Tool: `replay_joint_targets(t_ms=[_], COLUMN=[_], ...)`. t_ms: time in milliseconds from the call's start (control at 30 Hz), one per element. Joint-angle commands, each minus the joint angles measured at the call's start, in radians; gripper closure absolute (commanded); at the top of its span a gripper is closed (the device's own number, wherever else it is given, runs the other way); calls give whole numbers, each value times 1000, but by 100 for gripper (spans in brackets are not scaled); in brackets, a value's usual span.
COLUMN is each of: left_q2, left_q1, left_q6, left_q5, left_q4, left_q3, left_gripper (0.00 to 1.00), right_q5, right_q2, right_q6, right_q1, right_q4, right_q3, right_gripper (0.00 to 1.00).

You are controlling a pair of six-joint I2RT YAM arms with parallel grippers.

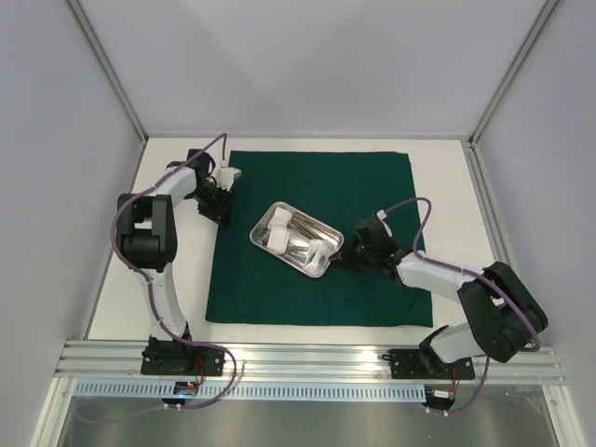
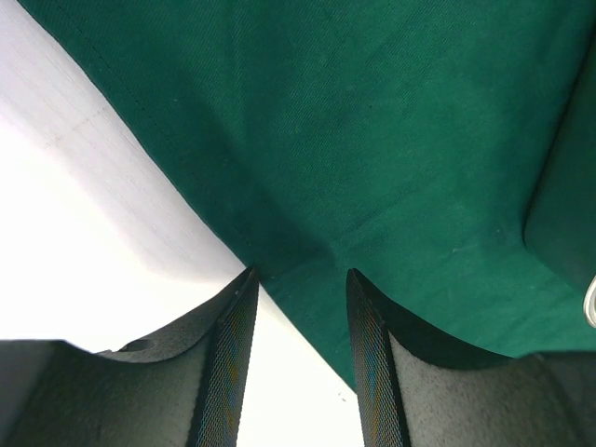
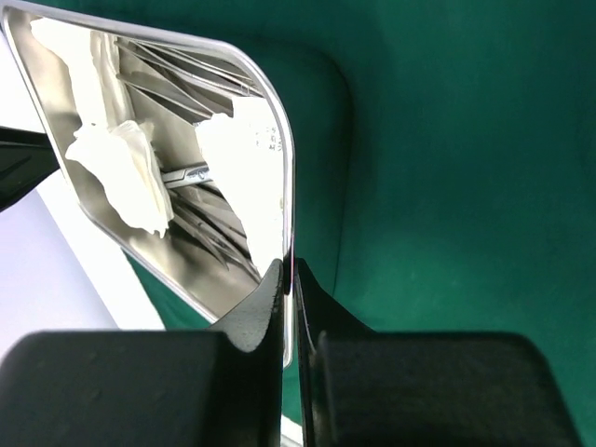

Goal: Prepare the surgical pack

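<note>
The dark green cloth (image 1: 372, 196) of the surgical pack lies spread flat on the table. A small shiny steel tray (image 1: 263, 220) sits at an angle on the middle of it, holding white gauze (image 1: 277, 223) and slim metal instruments (image 1: 303, 233). My right gripper (image 1: 341, 257) is shut on the tray's near right rim. The right wrist view shows the rim (image 3: 287, 168) pinched in that gripper (image 3: 291, 270), with gauze (image 3: 126, 172) and instruments (image 3: 200, 223) inside. My left gripper (image 1: 222, 214) stands open over the cloth's left edge. In its wrist view the gripper (image 2: 300, 275) straddles the cloth's (image 2: 372, 121) hem.
Bare white table (image 1: 447, 177) borders the cloth on every side, and it shows beside the hem (image 2: 93, 233) in the left wrist view. Grey enclosure walls with metal posts (image 1: 112, 74) close in the left, right and back. An aluminium rail (image 1: 307, 358) carries both arm bases along the near edge.
</note>
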Motion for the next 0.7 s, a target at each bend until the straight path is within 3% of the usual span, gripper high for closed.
replay_joint_targets(t_ms=[0, 100, 233, 333, 367, 433, 467, 567, 667], left_q2=[9, 8, 9, 6, 5, 3, 5, 8, 8], left_q1=[-1, -1, -1, 1, 1, -1, 1, -1, -1], left_q6=[-13, -13, -12, -9, -8, -3, -3, -2, -5], left_q5=[19, 20, 23, 28, 30, 31, 33, 37, 37], left_q4=[1, -1, -6, -6, -7, -6, -6, -7, -6], left_q3=[0, 0, 0, -3, -4, -6, -9, -10, -9], left_gripper=[49, 49, 49, 49, 49, 49, 49, 49, 49], right_q5=[1, -31, -85, -94, -85, -32, -12, 31, 45], right_q2=[-16, -1, 41, 27, 1, -34, -75, -140, -162], right_q6=[108, 124, 101, 70, 55, -5, -26, -132, -223], right_q1=[21, 26, 35, 35, 37, 35, 35, 24, -12], right_q4=[-10, 22, 31, 11, -12, -93, -121, -210, -331], right_q3=[-49, -62, -39, -28, -20, -2, 16, 82, 147], right_gripper=[96, 95, 87, 73, 61, 52, 43, 31, 26])
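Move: My right hand still has its shut fingers on the rim at the tray's near right end; the tray's middle lies about 10 cm to the left, 5 cm ahead and a couple of cm lower. Inside it, the white packets sit 5 cm left and 2 cm ahead of that hand, the gauze pads some 15 cm left and 8 cm ahead. From my idle left hand the tray is roughly 19 cm right and 4 cm back. I ease my right hand back about 3 cm, first drifting slightly left, then right again, and dipping about 1 cm as the fingers spread wide and let go of the tray's rim. Then I lift it clear, some 3 cm up from the lowest point and edging forward, fingers open above the tray's end. ##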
